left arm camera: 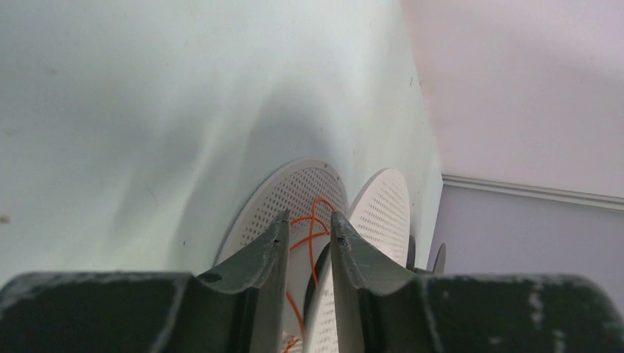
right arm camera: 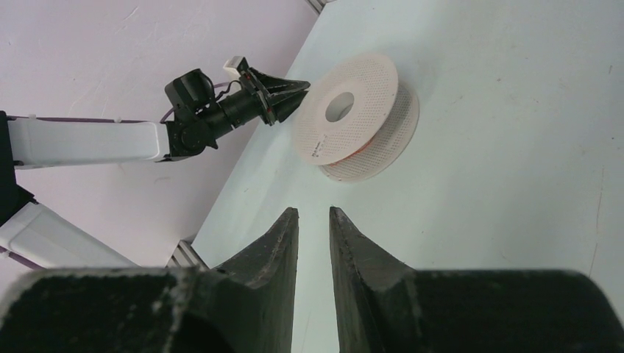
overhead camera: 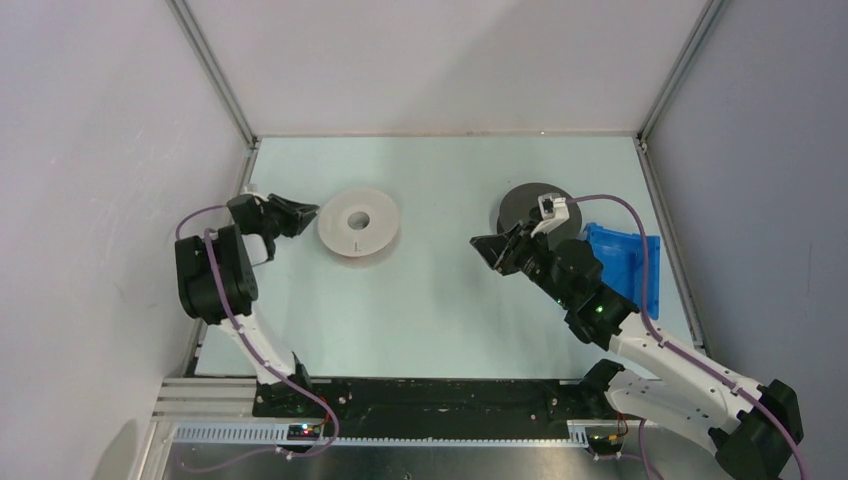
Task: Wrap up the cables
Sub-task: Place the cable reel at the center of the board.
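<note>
A thin reddish cable lies loosely looped in the groove of the white perforated spool, between its two flanges. My left gripper points at the spool's left rim. In the left wrist view its jaws stand a little apart, and the cable lies beyond their tips, untouched. My right gripper hovers over the table right of centre, in front of a dark grey spool. Its jaws are slightly apart with nothing between them. From there I see the white spool and the left gripper.
A blue plastic piece lies by the table's right edge behind the right arm. Enclosure walls and metal frame rails close in the table's left, back and right sides.
</note>
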Robot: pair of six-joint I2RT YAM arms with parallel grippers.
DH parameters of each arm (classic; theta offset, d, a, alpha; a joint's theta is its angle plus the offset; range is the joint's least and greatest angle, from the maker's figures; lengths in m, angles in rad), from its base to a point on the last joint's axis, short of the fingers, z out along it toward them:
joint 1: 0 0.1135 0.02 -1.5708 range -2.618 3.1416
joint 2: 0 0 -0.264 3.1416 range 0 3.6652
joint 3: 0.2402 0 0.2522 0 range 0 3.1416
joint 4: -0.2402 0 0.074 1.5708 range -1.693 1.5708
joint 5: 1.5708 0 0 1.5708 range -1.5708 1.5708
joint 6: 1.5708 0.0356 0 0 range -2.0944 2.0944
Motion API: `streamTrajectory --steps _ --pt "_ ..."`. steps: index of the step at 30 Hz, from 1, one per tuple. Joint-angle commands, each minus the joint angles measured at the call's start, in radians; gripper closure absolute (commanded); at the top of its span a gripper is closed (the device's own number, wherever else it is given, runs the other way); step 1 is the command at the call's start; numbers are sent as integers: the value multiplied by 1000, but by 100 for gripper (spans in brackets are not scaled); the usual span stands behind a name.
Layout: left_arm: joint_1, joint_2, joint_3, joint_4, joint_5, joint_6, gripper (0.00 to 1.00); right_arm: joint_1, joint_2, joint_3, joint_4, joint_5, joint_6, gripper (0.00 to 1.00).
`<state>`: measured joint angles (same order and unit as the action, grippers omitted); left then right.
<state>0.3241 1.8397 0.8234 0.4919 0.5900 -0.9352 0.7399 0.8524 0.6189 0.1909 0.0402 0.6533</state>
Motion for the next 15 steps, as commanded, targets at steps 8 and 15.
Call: streamTrajectory --steps 8,15 --pt "61 -118 141 -247 -46 157 70 -48 -24 -12 -137 83 22 73" --pt "-36 -464 177 -578 -165 330 65 -147 -100 -11 -308 163 -5 72"
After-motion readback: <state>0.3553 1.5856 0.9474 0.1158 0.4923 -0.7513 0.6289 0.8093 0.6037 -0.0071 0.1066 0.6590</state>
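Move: The white cable reel already lies flat and free on the board, its middle about 12 cm to the left hand's right, 3 cm back and 3 cm lower. From the right hand, the white reel is roughly 29 cm to the left, 16 cm ahead and 23 cm below. The black reel stands about 15 cm ahead of the right hand and 15 cm to its right, with the blue bin some 21 cm farther right of the black reel and 12 cm nearer. Clear of the white reel's rim, the left hand draws off left about 3 cm, then climbs quickly to roughly 8 cm higher, easing back slightly and rolling its left side up some 10 degrees, fingers still slightly open. The right hand swings right about 5 cm and sinks 4 cm, away from the white reel towards the black one, turning clockwise and dipping slightly. ##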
